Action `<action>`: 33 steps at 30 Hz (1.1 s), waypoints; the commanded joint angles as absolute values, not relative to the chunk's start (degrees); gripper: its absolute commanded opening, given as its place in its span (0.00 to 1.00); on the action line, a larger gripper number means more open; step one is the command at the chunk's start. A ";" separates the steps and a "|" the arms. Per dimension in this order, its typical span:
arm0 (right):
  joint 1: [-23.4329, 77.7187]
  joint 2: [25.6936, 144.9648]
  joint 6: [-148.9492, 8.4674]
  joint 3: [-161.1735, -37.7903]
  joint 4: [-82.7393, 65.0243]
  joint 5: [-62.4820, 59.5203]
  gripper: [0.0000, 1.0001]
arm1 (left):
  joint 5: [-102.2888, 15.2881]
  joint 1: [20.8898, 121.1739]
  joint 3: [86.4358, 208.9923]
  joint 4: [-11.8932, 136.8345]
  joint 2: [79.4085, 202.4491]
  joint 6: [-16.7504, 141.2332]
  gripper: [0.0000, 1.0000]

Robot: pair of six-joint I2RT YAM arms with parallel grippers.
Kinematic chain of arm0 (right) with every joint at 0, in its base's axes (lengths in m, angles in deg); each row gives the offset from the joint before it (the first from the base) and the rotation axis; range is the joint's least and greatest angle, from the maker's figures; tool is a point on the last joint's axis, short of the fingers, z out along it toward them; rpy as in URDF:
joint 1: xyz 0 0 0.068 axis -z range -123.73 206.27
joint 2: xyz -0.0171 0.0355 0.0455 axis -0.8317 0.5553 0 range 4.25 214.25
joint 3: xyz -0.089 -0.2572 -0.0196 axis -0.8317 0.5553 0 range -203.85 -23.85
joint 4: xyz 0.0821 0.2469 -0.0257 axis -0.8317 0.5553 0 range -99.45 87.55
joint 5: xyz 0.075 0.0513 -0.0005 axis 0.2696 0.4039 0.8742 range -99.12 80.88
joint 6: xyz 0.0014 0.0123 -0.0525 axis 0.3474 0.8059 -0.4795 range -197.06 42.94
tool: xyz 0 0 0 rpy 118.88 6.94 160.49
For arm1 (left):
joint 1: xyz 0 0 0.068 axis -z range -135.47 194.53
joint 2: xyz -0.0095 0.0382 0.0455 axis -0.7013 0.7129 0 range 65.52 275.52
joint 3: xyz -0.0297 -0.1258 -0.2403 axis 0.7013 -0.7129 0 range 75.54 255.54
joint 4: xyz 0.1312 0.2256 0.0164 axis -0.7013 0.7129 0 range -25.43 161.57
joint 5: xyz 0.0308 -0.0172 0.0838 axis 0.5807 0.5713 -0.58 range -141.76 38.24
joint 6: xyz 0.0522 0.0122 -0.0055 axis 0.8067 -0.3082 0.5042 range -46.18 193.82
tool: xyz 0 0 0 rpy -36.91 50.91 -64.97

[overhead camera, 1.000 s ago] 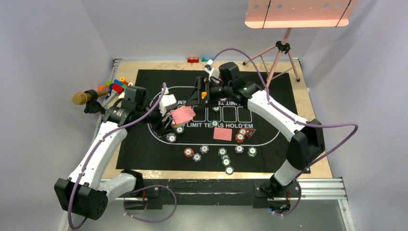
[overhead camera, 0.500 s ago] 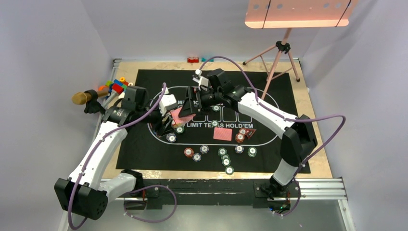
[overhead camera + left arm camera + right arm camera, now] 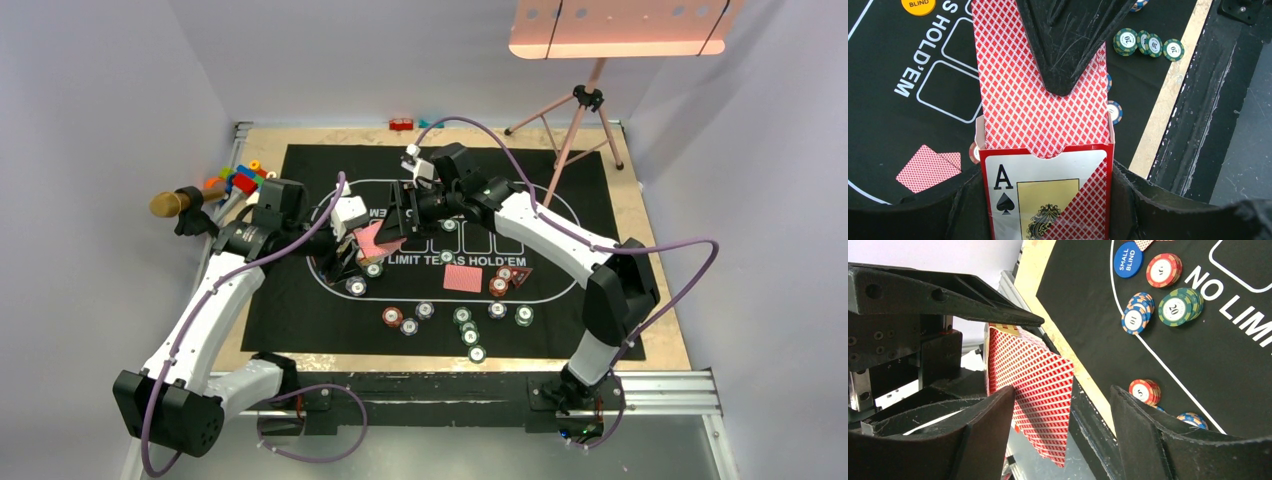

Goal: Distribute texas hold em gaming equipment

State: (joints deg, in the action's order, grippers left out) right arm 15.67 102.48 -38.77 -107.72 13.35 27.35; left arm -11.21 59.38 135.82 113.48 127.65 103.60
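Note:
My left gripper [image 3: 350, 248] [image 3: 1045, 205] is shut on a red card box [image 3: 1045, 195] [image 3: 372, 240] with an ace of spades on its face. A red-backed playing card [image 3: 1038, 110] [image 3: 1040, 390] sticks out of the box's open top. My right gripper [image 3: 400, 215] [image 3: 1063, 410] stands open around that card, with a gap to its right finger [image 3: 1143, 435]. On the black mat lie poker chips [image 3: 462, 318] [image 3: 1163, 269], a blue small-blind disc [image 3: 1128, 259], an orange blind disc [image 3: 918, 5] and dealt cards [image 3: 463, 277] [image 3: 928, 167].
Colourful toy bricks [image 3: 240, 180] and a gold-headed microphone [image 3: 175, 203] lie off the mat's left edge. A pink tripod [image 3: 585, 100] stands at the back right holding up a music stand's desk. A small red block [image 3: 402, 124] sits at the back edge.
The right arm has swung left from the mat's centre to the card box, and its jaws are now around the protruding card. The left arm and box have stayed put.

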 commanded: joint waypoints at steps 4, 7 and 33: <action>16.04 99.37 -40.64 -108.29 14.59 25.18 0.67 | -8.10 58.95 137.16 111.39 126.29 104.54 0.00; 16.85 98.64 -40.75 -107.85 14.77 24.51 0.63 | -7.97 58.95 137.16 111.49 126.22 104.50 0.00; 22.71 92.49 -37.86 -103.43 10.57 25.20 0.20 | -7.91 58.95 137.00 111.54 126.19 104.75 0.00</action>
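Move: The exposed playing cards stick out of the box that the left hand holds; their middle is about 6 cm to that hand's right, 2 cm ahead and slightly lower. It lies 1 cm left of the right hand and 1 cm below it, level fore and aft, already between the open fingers. From the right hand, the green chips stand roughly 4 cm left and 1 cm back, and the blue-white chips 8 cm left and 4 cm back, both some 19 cm down. The cards, with one right fingertip already on their upper face, are drawn across as the right hand moves about 4 cm right and 3 cm forward, rising some 2 cm, away from the box. Its fingers close most of the way around the cards' free end and the wrist turns slightly clockwise, while the left hand keeps its grip on the box and stays put. ##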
